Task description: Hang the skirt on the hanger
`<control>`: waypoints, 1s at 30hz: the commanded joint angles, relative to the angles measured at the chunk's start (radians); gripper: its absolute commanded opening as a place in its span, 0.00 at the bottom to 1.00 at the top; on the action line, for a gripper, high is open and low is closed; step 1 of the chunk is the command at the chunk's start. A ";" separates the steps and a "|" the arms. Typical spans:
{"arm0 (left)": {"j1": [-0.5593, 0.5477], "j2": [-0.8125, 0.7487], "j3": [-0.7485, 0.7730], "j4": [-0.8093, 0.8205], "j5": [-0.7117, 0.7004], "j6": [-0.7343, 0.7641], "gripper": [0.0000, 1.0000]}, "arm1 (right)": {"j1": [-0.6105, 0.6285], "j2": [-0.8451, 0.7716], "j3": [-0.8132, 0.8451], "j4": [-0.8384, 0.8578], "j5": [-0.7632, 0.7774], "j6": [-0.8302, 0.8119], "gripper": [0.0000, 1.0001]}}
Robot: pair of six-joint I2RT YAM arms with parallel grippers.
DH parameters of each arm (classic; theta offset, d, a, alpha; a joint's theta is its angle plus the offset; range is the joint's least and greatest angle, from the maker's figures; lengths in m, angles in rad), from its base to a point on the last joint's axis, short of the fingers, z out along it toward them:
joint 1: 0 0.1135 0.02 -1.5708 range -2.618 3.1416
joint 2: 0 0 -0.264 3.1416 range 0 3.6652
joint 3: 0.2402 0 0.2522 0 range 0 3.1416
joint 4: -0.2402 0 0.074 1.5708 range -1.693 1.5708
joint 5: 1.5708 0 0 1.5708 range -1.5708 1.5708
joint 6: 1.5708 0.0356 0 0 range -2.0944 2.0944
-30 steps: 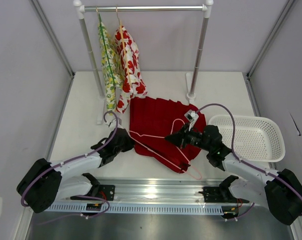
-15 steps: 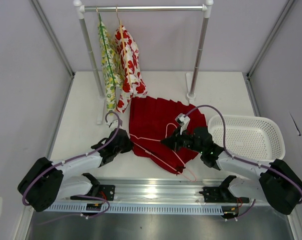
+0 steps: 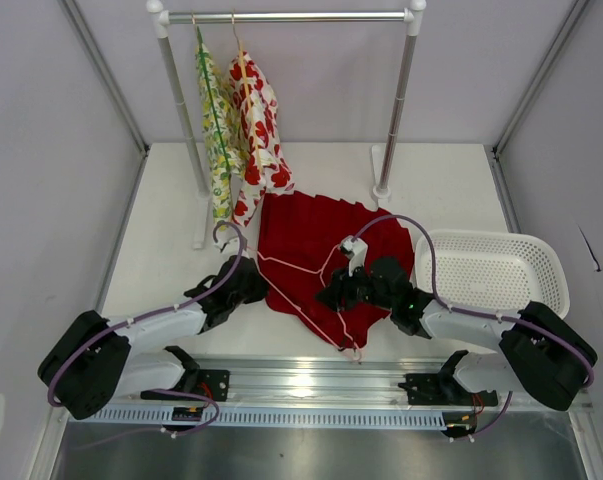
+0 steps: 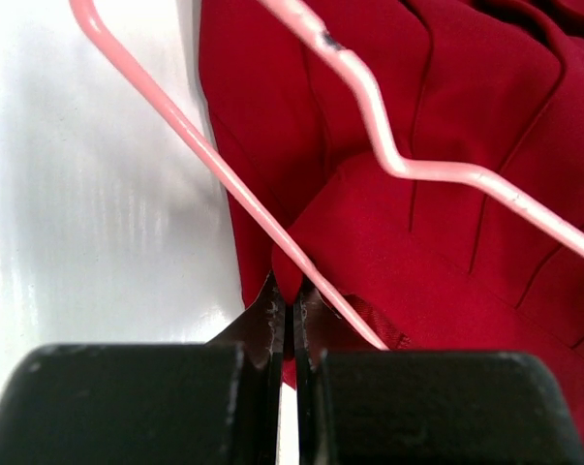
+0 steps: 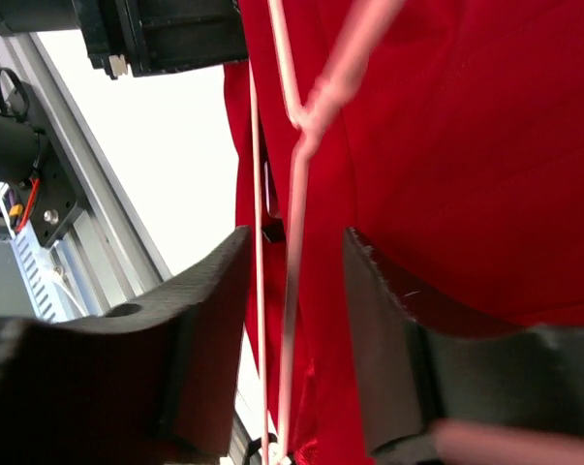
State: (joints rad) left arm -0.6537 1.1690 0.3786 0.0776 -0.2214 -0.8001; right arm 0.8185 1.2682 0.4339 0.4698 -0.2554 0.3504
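The deep red pleated skirt (image 3: pixel 316 235) lies flat on the white table. On top of it rests the thin pale pink hanger (image 3: pixel 286 263), its hook end toward the back. My left gripper (image 3: pixel 258 284) is at the skirt's left edge, and in the left wrist view that gripper (image 4: pixel 293 300) is shut on a fold of the skirt (image 4: pixel 446 242), with the hanger wire (image 4: pixel 195 145) crossing just beyond its tips. My right gripper (image 3: pixel 328 293) is over the skirt's near part. In its own view it (image 5: pixel 296 257) stands open, two hanger wires (image 5: pixel 293 194) running between the fingers over the skirt (image 5: pixel 466 145).
A clothes rack (image 3: pixel 286 17) stands at the back, carrying a yellow-green floral garment (image 3: pixel 218 130) and a white garment with red prints (image 3: pixel 258 130). Its right foot (image 3: pixel 381 190) sits just behind the skirt. A white basket (image 3: pixel 501 275) lies at the right.
My right gripper has come down toward the skirt, lowering the hanger with it, and its jaws have now opened around the wire. The left gripper keeps its hold.
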 commanded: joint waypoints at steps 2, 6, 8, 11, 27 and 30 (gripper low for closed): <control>-0.011 0.006 0.008 0.054 0.011 0.021 0.00 | 0.008 0.002 -0.004 0.093 0.050 0.015 0.53; -0.012 0.008 0.006 0.051 0.004 0.018 0.00 | 0.008 -0.027 -0.029 0.113 0.103 0.041 0.66; -0.012 0.008 0.006 0.051 0.002 0.015 0.00 | 0.010 -0.042 -0.055 0.134 0.126 0.071 0.76; -0.012 0.009 -0.001 0.054 0.004 0.016 0.00 | 0.008 -0.041 -0.067 0.171 0.156 0.116 0.83; -0.014 0.024 0.014 0.059 0.016 0.025 0.00 | -0.015 0.137 -0.038 0.211 0.337 0.453 0.84; -0.015 0.029 0.014 0.060 0.016 0.029 0.00 | -0.025 0.183 -0.053 0.283 0.325 0.504 0.83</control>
State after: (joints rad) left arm -0.6609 1.1938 0.3782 0.1066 -0.2199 -0.7982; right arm 0.8032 1.4048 0.3832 0.6540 0.0288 0.7757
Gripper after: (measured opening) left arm 0.022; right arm 0.836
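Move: The hanger's neck, where hook and shoulders meet, lies about 5 cm ahead of the right gripper and 3 cm to its left, nearly at its height; the near shoulder end is some 13 cm back and 7 cm right, a little lower. The skirt's middle is 7 cm ahead, straight in front, roughly 8 cm below. From the left gripper, which holds the skirt's edge, the neck is some 15 cm right and 3 cm ahead, slightly higher. Bring the right gripper forward about 4 cm to the hanger's neck, first nearly level, then sinking some 2 cm with a slight drift right. Spread its half-open fingers wide so they stay astride the hanger wire, swing the wrist some 25 degrees clockwise and tip it down. Keep the left gripper pinching the skirt's edge in place. ##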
